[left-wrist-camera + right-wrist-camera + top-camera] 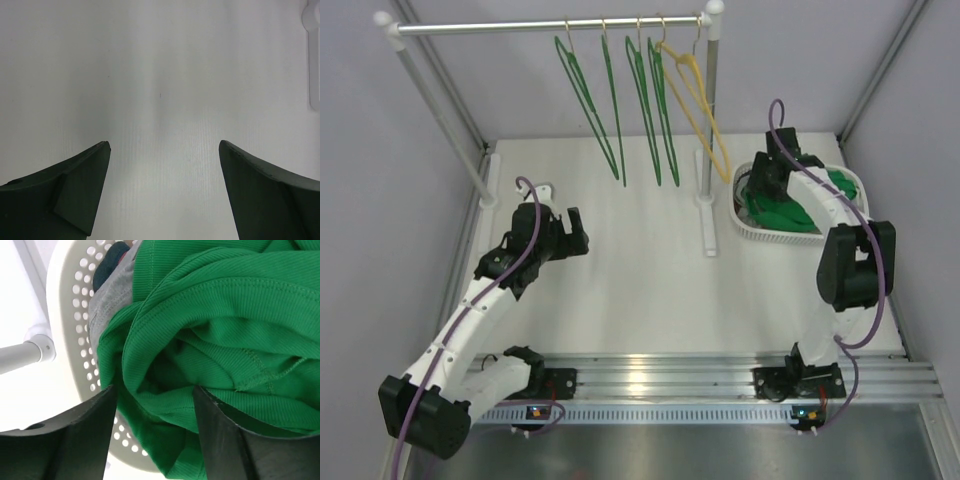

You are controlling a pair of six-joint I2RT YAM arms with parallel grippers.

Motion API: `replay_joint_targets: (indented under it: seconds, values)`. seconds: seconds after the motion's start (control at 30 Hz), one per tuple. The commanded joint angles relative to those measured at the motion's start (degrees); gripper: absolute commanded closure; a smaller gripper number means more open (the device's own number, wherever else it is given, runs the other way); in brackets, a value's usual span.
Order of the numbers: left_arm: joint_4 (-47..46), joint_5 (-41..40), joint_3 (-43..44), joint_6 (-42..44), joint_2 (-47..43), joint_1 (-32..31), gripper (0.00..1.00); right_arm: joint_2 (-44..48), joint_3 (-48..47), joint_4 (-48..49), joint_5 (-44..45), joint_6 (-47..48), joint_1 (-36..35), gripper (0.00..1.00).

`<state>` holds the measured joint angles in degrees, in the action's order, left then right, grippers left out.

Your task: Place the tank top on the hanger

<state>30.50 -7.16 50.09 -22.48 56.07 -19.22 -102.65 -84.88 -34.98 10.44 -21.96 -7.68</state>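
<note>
The bright green tank top [225, 315] lies bunched in a white perforated basket [750, 232] at the right of the table. My right gripper [763, 188] reaches down into that basket. In the right wrist view its jaws [155, 387] stand apart around a fold of the green fabric, the right finger [220, 440] against the cloth. Several thin green hangers [610, 110] hang from the rail at the back. My left gripper [578, 232] hovers wide open over bare table at the left [164, 144], holding nothing.
A yellow hanger [705, 110] hangs at the right end of the rail [520, 27]. The rack's right post [708, 150] stands just left of the basket [70, 315]. Grey clothes [112, 295] lie under the tank top.
</note>
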Motion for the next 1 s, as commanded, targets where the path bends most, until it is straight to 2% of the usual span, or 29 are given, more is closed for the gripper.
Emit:
replay_joint_targets:
  seconds: [0.0, 0.1, 0.13, 0.2, 0.23, 0.3, 0.8, 0.97]
  values:
    - [-0.44, 0.30, 0.36, 0.07, -0.97, 0.24, 0.05, -0.88, -3.62, 3.16, 0.99, 1.12, 0.12, 0.40]
    - [-0.53, 0.48, 0.36, 0.07, -0.62, 0.24, 0.05, -1.94, -4.41, 2.56, 2.57, 1.30, 0.12, 0.60]
    - [-0.44, 0.48, 0.36, 0.07, -0.53, 0.24, 0.05, -1.85, -4.50, 2.55, 3.09, 1.48, 0.12, 0.72]
    - [-0.35, 0.48, 0.36, -0.02, -0.44, 0.24, 0.06, -1.33, -4.59, 2.38, 3.62, 1.65, 0.12, 0.82]
    - [-0.35, 0.48, 0.36, -0.02, -0.44, 0.24, 0.06, -0.37, -5.03, 1.77, 4.23, 1.74, 0.12, 0.92]
    - [-0.35, 0.57, 0.36, -0.11, -0.61, 0.24, 0.06, 0.95, -5.47, 0.80, 4.42, 1.65, 0.12, 1.00]
    - [0.17, 4.08, 2.82, -1.25, -2.81, 0.24, 0.08, 25.56, -9.77, -10.62, 1.87, 1.39, -0.67, 1.00]
    - [0.35, 5.05, 3.70, -1.51, -3.43, 0.24, 0.09, 31.19, -15.99, -14.84, 1.96, 1.65, -0.58, 1.00]
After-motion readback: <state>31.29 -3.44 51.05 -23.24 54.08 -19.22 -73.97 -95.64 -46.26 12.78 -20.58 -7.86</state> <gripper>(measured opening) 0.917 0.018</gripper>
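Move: The right hand is already down over the basket's left end, fingers open around a fold of the green tank top. The tank top's middle lies about 9 cm to the right, 1 cm ahead and 3 cm below; the basket's middle is 9 cm right, level ahead and 5 cm below. The rack foot is some 14 cm left, level ahead and 8 cm below. From the left hand, the tank top lies roughly 50 cm right, 14 cm ahead and 8 cm below. The right fingers pinch the green fold, then lift about 25 cm and back some 9 cm, tilting up nearly 30 degrees. ##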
